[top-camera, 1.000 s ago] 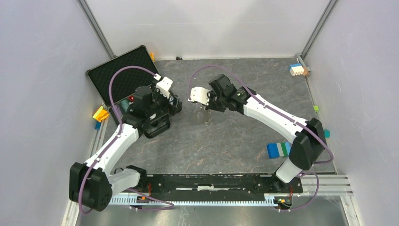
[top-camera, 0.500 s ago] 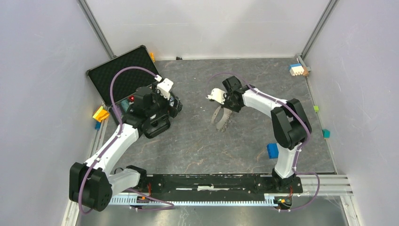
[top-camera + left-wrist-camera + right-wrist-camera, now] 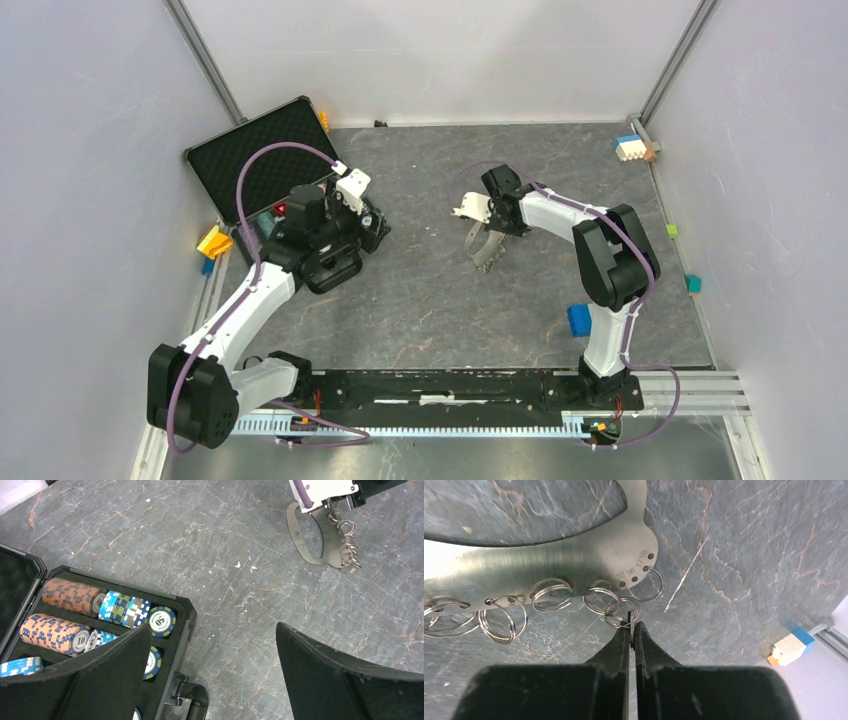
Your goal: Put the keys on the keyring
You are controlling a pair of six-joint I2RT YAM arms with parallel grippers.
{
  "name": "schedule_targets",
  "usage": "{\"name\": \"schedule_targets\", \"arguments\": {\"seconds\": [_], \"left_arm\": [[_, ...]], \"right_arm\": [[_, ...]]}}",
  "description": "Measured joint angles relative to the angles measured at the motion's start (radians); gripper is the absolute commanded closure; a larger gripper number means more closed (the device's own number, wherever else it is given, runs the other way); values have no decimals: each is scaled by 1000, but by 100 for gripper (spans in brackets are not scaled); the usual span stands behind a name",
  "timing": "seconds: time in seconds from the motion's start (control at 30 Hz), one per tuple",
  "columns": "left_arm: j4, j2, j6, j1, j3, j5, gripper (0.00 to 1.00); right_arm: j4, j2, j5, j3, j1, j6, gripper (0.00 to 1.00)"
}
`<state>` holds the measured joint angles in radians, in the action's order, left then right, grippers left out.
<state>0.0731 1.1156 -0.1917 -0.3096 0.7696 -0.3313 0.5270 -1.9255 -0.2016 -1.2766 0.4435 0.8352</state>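
The keyring (image 3: 484,250) is a flat grey metal loop lying on the stone table right of centre. In the right wrist view the keyring (image 3: 524,565) carries several small split rings (image 3: 501,625) along its edge. My right gripper (image 3: 631,625) is shut on one of the keyring's split rings, seen edge-on, near the plate's corner. From above, the right gripper (image 3: 487,228) hangs over the loop's top end. My left gripper (image 3: 212,627) stands wide open with nothing between its fingers, above the case's edge, well left of the keyring (image 3: 295,532).
An open black case (image 3: 260,165) holding poker chips (image 3: 70,597) lies at the left, its handle (image 3: 192,695) below my left gripper. A blue block (image 3: 578,320) sits by the right arm's base. A white and blue block (image 3: 632,148) is at the far right corner.
The right arm has folded back to the right, and the keyring has shifted right along with its gripper. The left arm has stayed put, its jaws opening slightly wider.
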Motion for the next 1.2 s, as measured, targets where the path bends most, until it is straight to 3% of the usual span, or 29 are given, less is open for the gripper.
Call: {"name": "schedule_targets", "arguments": {"seconds": [0.33, 0.67, 1.1, 1.2], "left_arm": [[0, 2, 0, 0, 2, -13, 0], [1, 2, 0, 0, 4, -19, 0], [1, 2, -1, 0, 4, -19, 0], [2, 2, -1, 0, 4, -18, 0]], "right_arm": [[-19, 5, -127, 93, 0, 27, 79], [-36, 39, -148, 142, -30, 26, 67], [-15, 74, -140, 175, -97, 26, 66], [-8, 85, -131, 182, -113, 26, 61]]}}
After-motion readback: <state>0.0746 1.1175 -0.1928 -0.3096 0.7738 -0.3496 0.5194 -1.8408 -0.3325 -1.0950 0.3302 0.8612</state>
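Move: The right hand, just above the table, still pinches the keys between its fingertips. The keyring, the metal plate with its row of rings, lies flat with its middle about 7 cm to the left, 4 cm back and 3 cm lower. The blue block sits roughly 18 cm to the right and 21 cm back, the white block some 27 cm right and 20 cm ahead. From the idle left hand the keys are about 30 cm to its right, level with it in reach and some 17 cm lower. The right fingers let go of the keys beside the keyring's far right end, opening to about a third while the hand carries on right and slightly back, dipping about 1.5 cm and rolling its left side down some 10 degrees. It then slides on nearly level away from the plate, some 8 cm to the right and 3.5 cm back in all, turning a little clockwise. ##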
